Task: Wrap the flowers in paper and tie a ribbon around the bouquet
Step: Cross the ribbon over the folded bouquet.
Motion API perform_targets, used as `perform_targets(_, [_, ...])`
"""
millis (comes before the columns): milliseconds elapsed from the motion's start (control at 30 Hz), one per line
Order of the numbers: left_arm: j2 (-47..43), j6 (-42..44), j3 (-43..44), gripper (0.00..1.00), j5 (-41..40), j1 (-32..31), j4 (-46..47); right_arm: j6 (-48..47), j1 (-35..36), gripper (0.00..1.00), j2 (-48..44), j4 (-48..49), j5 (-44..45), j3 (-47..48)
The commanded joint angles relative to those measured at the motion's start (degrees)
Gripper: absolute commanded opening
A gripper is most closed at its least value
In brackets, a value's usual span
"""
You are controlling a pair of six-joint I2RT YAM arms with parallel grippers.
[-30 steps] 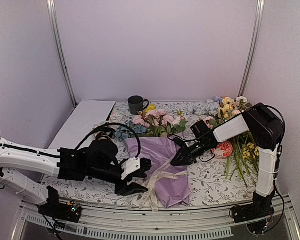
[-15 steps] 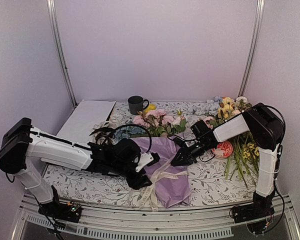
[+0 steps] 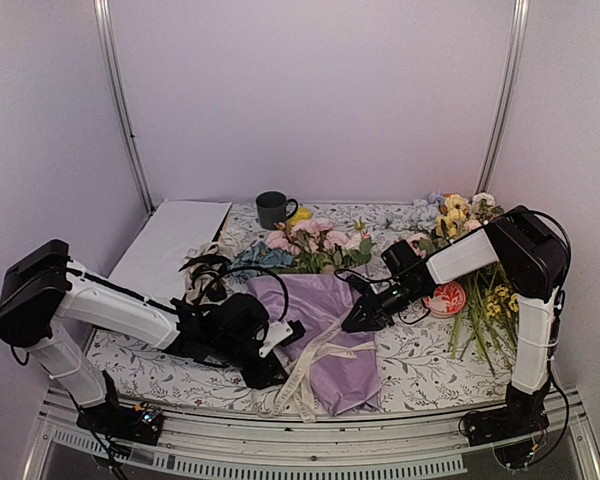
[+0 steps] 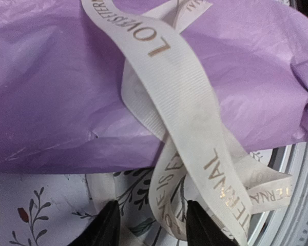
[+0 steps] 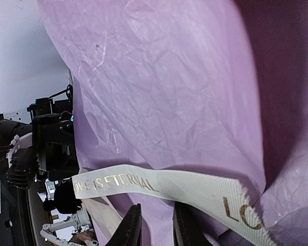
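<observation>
The bouquet's lilac-purple paper (image 3: 330, 325) lies in a cone at the table's middle, with the pink, blue and yellow flowers (image 3: 315, 243) at its far, wide end. The cream ribbon (image 3: 315, 365), printed in gold letters, crosses the cone and trails off its near left side. My left gripper (image 3: 280, 352) sits low by that side. In the left wrist view it (image 4: 153, 225) is open, with a ribbon (image 4: 169, 200) loop hanging between the fingers. My right gripper (image 3: 352, 320) rests at the paper's right edge. Its jaws (image 5: 155, 225) stand narrowly apart against the paper (image 5: 159, 92), the ribbon (image 5: 159, 184) just past their tips.
A black mug (image 3: 273, 208) stands at the back. A flat white sheet (image 3: 175, 245) lies at the left, with a coiled dark bundle (image 3: 205, 268) beside it. Loose long-stemmed flowers (image 3: 480, 290) and a red round thing (image 3: 445, 298) lie at the right. The metal rail (image 3: 380, 430) runs along the front.
My left arm swung in toward the bouquet's near left side, then drew back slightly, and its jaws narrowed around the ribbon loop. The right arm has not moved.
</observation>
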Motion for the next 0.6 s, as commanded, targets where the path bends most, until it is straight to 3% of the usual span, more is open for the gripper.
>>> perform_targets(0, [2.83, 0.95, 1.25, 0.32, 1.71, 0.61, 1.88, -0.88, 0.44, 0.23, -0.37, -0.81, 2.05, -0.40])
perform_targets(67, [3.01, 1.58, 1.70, 0.19, 2.77, 0.54, 1.39, -0.93, 0.46, 0.23, -0.43, -0.81, 2.19, -0.52])
perform_targets(133, [2.02, 1.92, 1.92, 0.00, 2.15, 0.62, 0.95, -0.90, 0.43, 0.23, -0.47, -0.81, 2.50, -0.65])
perform_targets(367, [-5.98, 5.68, 6.77, 0.00, -7.52, 0.54, -4.82, -0.77, 0.40, 0.23, -0.17, -0.82, 2.89, -0.85])
perform_targets(567, [-8.45, 13.19, 10.57, 0.00, -10.28, 0.70, -5.07, -0.61, 0.41, 0.23, 0.70, -0.81, 3.10, -0.84])
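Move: The ribbon loop I'm about to grip lies almost between my open left fingertips, about 1 cm to their right and 1 cm below. The ribbon crossing on the lavender paper is some 7 cm ahead and 9 cm right of my left hand. The paper's middle is about 9 cm ahead and 9 cm right. From my right hand, the loop lies roughly 14 cm back and 12 cm to the left. I shut my left fingers on the ribbon loop, settling barely half a centimetre as they close, then lift it briskly about 9 cm, drifting some 4 cm forward and a little right while the fingertips tip about 15 degrees forward. My right hand stays still, keeping its fingertips on the ribbon at the paper. ##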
